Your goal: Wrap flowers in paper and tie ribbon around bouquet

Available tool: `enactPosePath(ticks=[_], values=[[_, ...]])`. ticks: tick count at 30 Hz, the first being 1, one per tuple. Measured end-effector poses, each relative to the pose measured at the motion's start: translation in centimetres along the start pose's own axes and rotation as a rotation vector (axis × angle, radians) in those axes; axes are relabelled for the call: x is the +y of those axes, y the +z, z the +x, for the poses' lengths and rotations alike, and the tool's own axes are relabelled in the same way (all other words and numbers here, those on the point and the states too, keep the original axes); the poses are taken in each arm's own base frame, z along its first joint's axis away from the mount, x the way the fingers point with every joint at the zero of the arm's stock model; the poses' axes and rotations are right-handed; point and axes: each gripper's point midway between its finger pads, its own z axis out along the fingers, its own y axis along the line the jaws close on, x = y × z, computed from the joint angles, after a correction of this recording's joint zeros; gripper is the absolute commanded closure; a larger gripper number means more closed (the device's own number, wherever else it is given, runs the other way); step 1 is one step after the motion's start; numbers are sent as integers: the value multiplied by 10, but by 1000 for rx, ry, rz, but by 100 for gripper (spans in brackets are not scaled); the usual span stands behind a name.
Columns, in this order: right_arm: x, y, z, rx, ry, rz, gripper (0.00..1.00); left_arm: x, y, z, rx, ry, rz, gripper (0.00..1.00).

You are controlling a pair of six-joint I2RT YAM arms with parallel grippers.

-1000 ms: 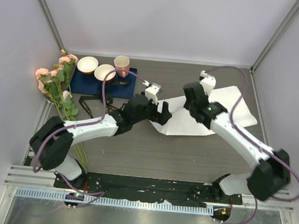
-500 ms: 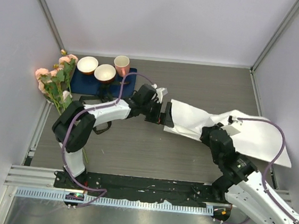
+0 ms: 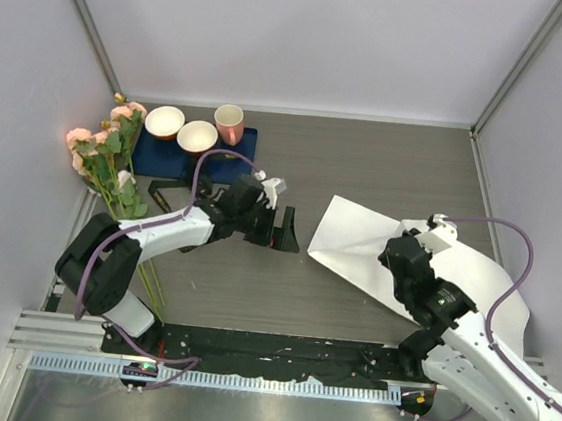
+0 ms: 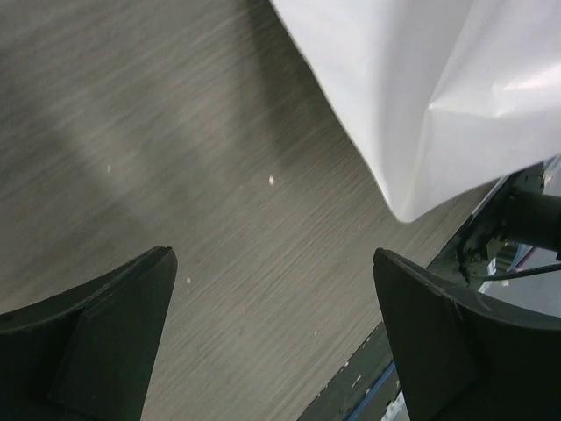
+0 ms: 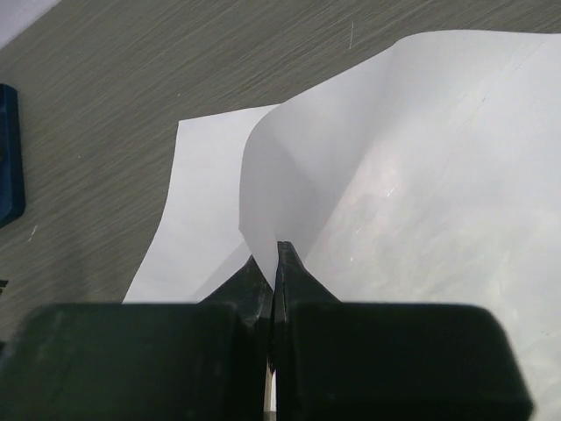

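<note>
The white paper [image 3: 353, 240] lies crumpled on the right half of the table, one corner pointing left. My right gripper [image 3: 395, 256] is shut on a raised fold of it, seen in the right wrist view as the paper [image 5: 412, 167] pinched between the gripper's [image 5: 276, 254] jaws. My left gripper [image 3: 285, 235] stands open just left of that corner, apart from it. In the left wrist view the gripper [image 4: 273, 256] holds nothing and the paper [image 4: 412, 79] hangs ahead. The flowers [image 3: 107, 147] lie at the far left. A black ribbon [image 3: 162, 196] shows partly beside the left arm.
A dark blue mat [image 3: 166, 158] at the back left carries two bowls [image 3: 165, 120] [image 3: 196, 136] and a pink cup [image 3: 229, 122]. The mat's edge [image 5: 7, 158] shows in the right wrist view. Enclosure walls stand on three sides. A black rail [image 3: 276, 351] runs along the near edge.
My left gripper drew back left. The right arm dragged the paper to the right and toward the near edge.
</note>
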Motion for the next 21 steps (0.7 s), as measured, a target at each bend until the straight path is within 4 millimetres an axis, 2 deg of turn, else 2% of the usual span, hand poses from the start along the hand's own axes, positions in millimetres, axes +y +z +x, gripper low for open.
enactPosePath(ticks=[3,6,8,11,13,15,18,21], values=[[6,6,-3,-3,-52,16,100,7,-8,18,-4,-46,-23,1],[16,7,-10,-12,-106,-11,100,2,-19,18,-65,-132,-9,0],[24,5,-16,-25,-125,-57,100,-1,-22,4,-108,-213,-15,0],[37,-7,-28,-52,-137,-159,100,1,-19,-29,-167,-383,-46,0],[49,-17,-39,-80,-133,-243,100,2,-9,-47,-185,-485,-36,0],[59,-26,-46,-104,-133,-316,100,3,6,-56,-175,-570,-13,0],[69,-34,-52,-121,-142,-385,100,5,38,-56,-105,-636,-8,0],[73,-35,-48,-113,-167,-415,100,4,61,-49,-59,-668,7,0]])
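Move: Roughly 7 cm to the right of the left hand, 2 cm ahead and a little lower, is the middle of the paper's free left edge, lifted off the table. The ribbon lies some 21 cm to that hand's left, about level with it; the pink mug stands about 16 cm left and 23 cm ahead. From the right hand, already pinching the paper, that left edge is around 15 cm left, 4 cm ahead and some 8 cm lower. Easing back and left a couple of centimetres, the wide-open left hand then swings forward and right, rising and dipping again, to the paper's left edge, ending some 6 cm farther out and 5 cm farther right. It rolls about 40 degrees counter-clockwise, bringing the edge between its open fingers. Still pinching the paper, the right hand rises 8 cm and drifts left, its fingertips tilting up and turning left. ##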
